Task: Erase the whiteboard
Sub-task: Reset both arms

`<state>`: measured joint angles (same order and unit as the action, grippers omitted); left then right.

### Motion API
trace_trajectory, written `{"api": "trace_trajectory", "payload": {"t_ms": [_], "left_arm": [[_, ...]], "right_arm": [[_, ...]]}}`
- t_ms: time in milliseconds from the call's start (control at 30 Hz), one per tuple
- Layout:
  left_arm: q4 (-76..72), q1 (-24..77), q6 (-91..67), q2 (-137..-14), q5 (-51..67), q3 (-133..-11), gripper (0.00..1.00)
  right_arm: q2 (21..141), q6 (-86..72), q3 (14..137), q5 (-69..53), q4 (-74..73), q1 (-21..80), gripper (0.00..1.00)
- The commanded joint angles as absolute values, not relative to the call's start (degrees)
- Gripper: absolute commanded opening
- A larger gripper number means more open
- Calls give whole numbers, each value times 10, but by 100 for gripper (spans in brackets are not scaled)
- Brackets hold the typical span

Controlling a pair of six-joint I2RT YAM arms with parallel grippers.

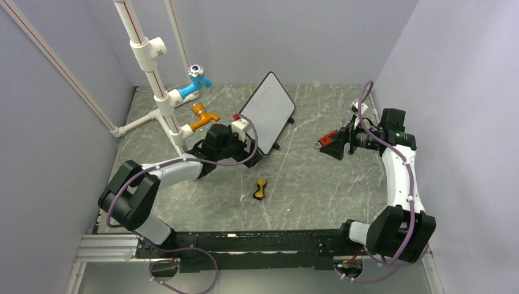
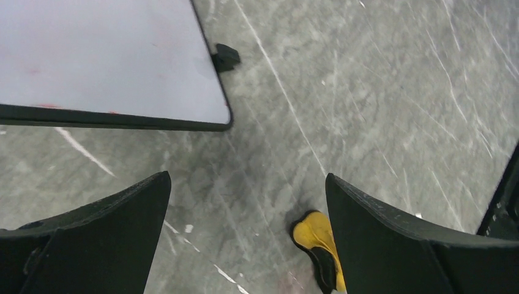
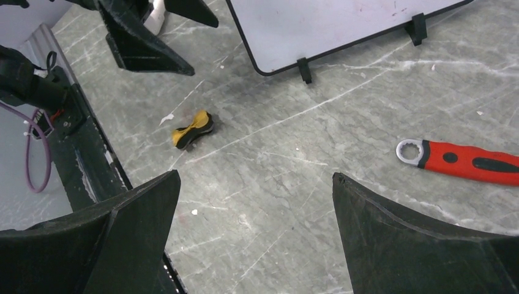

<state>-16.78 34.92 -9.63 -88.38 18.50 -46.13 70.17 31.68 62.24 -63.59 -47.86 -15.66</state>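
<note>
The whiteboard (image 1: 270,109) stands tilted on black feet at the middle back of the table. Its face looks nearly white, with faint red smudges near the lower edge (image 2: 110,61) and near the top of the right wrist view (image 3: 330,24). A small yellow-black eraser (image 1: 261,189) lies flat on the table in front of it. My left gripper (image 1: 254,154) hovers open and empty just left of the board's lower corner. In the left wrist view the eraser (image 2: 313,240) lies below, partly hidden by the right finger. My right gripper (image 1: 328,145) hangs open and empty to the board's right, with the eraser (image 3: 193,129) far off.
A red-handled wrench (image 3: 465,160) lies on the table under the right gripper, its ring end (image 1: 317,144) showing. A white pipe frame (image 1: 153,73) with a blue tap (image 1: 197,82) and an orange tap (image 1: 204,115) stands at the back left. Walls close in on three sides.
</note>
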Motion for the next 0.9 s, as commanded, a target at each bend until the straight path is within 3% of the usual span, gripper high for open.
{"api": "trace_trajectory", "payload": {"t_ms": [0,167,367,667,867], "left_arm": [[-112,385,-43,-869,225,-489,99],[-112,455,-21,-772,174,-460,99],[-143,463,-80,-561,125,-361,99],[64,459,-134,-295,-27,-342,100],[168,458,-135,-208,-101,-350,99]], "right_arm": [[682,322,618,-613,-453,-156,96],[628,313,575,-536,-419,-156,98],[540,205,535,-383,-314,-164,100],[504,-22,541,-263,-251,-171,100],[481,-46,537,-244,-243,-171,100]]}}
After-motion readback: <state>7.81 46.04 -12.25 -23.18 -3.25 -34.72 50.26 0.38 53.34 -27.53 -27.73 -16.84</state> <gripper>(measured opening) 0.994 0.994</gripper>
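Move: The left hand is empty and just off the whiteboard. The board's middle is about 15 cm ahead of it, 4 cm to its right and 3 cm below. The eraser lies some 6 cm back, 3 cm right and 11 cm below, and the orange tap roughly 10 cm ahead, 12 cm left and 8 cm above. From the right hand the board is about 19 cm ahead, 21 cm left and 14 cm lower; the wrench is 16 cm ahead, 1 cm right and 22 cm below. Back and slightly right at first, then steeply up and swinging left, the empty left hand draws away from the whiteboard, ending about 19 cm higher and 14 cm farther back as its fingers tip up some 20 degrees. The right hand dips a little, then goes about 8 cm right and slightly up, turning some 40 degrees clockwise. Both grippers stay open. ##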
